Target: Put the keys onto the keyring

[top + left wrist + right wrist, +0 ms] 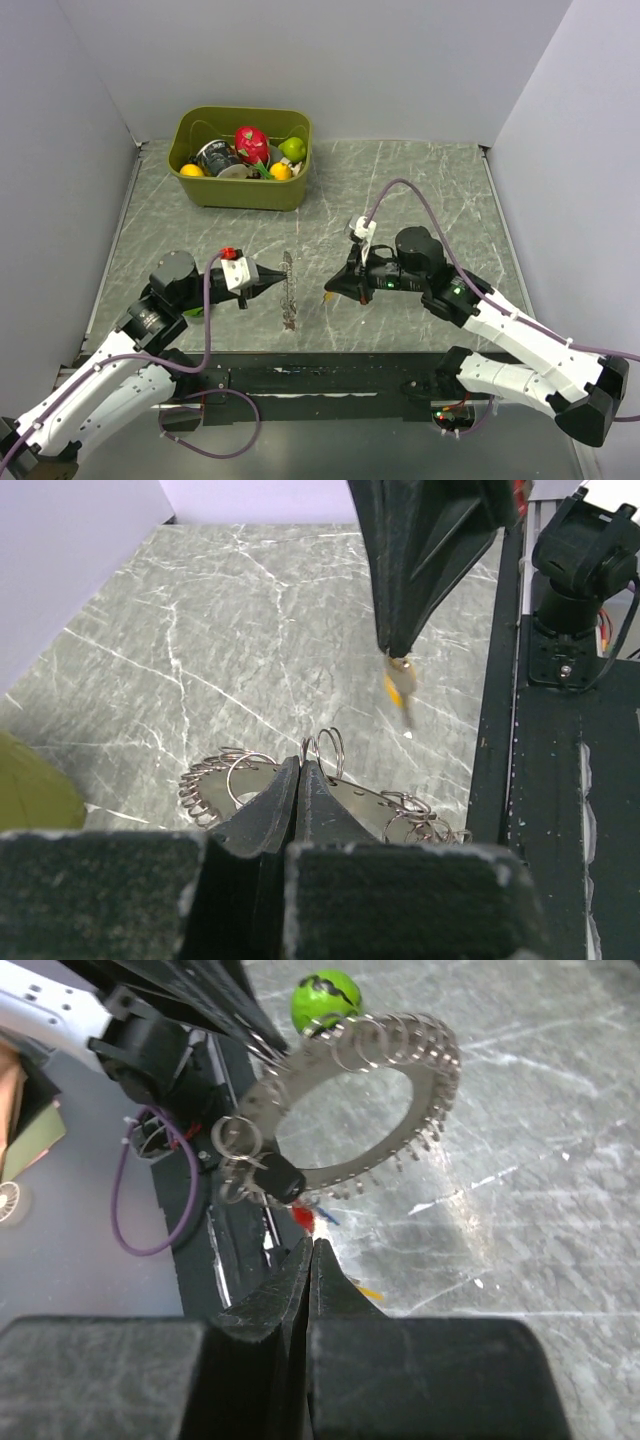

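Note:
The keyring (288, 285) is a flat grey metal ring hung with several small wire loops. It is held upright on edge above the table by my left gripper (281, 283), which is shut on its rim (360, 802). In the right wrist view the keyring (425, 1110) carries a black-headed key (281, 1178) and small red (303, 1217) and blue tags at its lower left. My right gripper (329, 295) is shut on a yellow-headed key (398, 687), a short way to the right of the ring and apart from it. The yellow head and grey blade of that key (366, 1290) show past the right fingers.
An olive bin (236, 193) with fruit and cans stands at the back left. A green ball (325, 999) lies by the left arm (192, 312). A black strip (300, 375) runs along the table's near edge. Grey walls close in both sides.

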Available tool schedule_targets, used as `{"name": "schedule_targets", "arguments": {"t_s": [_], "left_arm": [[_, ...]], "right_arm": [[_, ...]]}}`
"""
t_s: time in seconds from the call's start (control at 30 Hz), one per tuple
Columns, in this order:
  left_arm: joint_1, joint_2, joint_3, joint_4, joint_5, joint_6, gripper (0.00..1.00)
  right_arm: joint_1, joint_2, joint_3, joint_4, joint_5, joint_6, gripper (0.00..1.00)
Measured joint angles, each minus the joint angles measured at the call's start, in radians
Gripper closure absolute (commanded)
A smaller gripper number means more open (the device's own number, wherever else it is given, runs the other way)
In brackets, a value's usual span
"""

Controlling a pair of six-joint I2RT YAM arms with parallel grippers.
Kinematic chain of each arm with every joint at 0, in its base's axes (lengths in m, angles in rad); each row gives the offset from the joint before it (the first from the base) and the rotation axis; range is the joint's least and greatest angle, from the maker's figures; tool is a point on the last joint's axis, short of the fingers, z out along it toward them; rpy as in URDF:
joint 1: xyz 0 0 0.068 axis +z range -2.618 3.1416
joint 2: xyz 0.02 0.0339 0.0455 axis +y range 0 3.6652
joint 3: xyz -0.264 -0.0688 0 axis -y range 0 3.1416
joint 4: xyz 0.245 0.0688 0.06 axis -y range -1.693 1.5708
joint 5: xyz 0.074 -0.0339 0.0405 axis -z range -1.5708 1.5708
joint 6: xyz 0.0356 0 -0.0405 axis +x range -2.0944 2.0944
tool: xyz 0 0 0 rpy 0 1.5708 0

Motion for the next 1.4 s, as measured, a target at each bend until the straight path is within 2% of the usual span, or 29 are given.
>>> {"name": "schedule_targets", "arguments": {"t_s": [0.33, 0.9, 1.4], "left_arm": [[0.000, 0.055, 0.045, -0.028, -0.018, 0.039, 0.99], [-0.035, 0.112, 0.106, -0.111, -0.072, 0.098, 0.99], [-0.098, 0.139, 0.106, -0.105, -0.092, 0.098, 0.99]], "right_arm": [[0.000, 0.028, 0.084, -0.018, -0.066, -0.017, 1.00], [0.038, 0.196, 0.259, -0.037, -0.099, -0.021, 1.00], [0.053, 0.271, 0.273, -0.018, -0.095, -0.019, 1.00]]}}
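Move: Just off the right fingers, the small ring at the left fingertips, meant for the yellow key already in the right grip, lies about 7 cm left, 1 cm ahead and 3 cm higher. The black key at the keyring's lower end is about 7 cm left of the right hand, 3 cm nearer the base and 4 cm lower. From the left hand, which holds the keyring, the yellow key is about 7 cm right, 1 cm back and 5 cm down. Rising first and then swinging left, the right hand carries the yellow key up to the small ring at the left fingertips, about 5.5 cm across, climbing about 5 cm and sinking back 1.5 cm at the end. The left hand keeps hold of the keyring, edges forward, then comes back a little while moving 2 cm right to meet it, rolling some 5 degrees. Both grippers stay shut. ##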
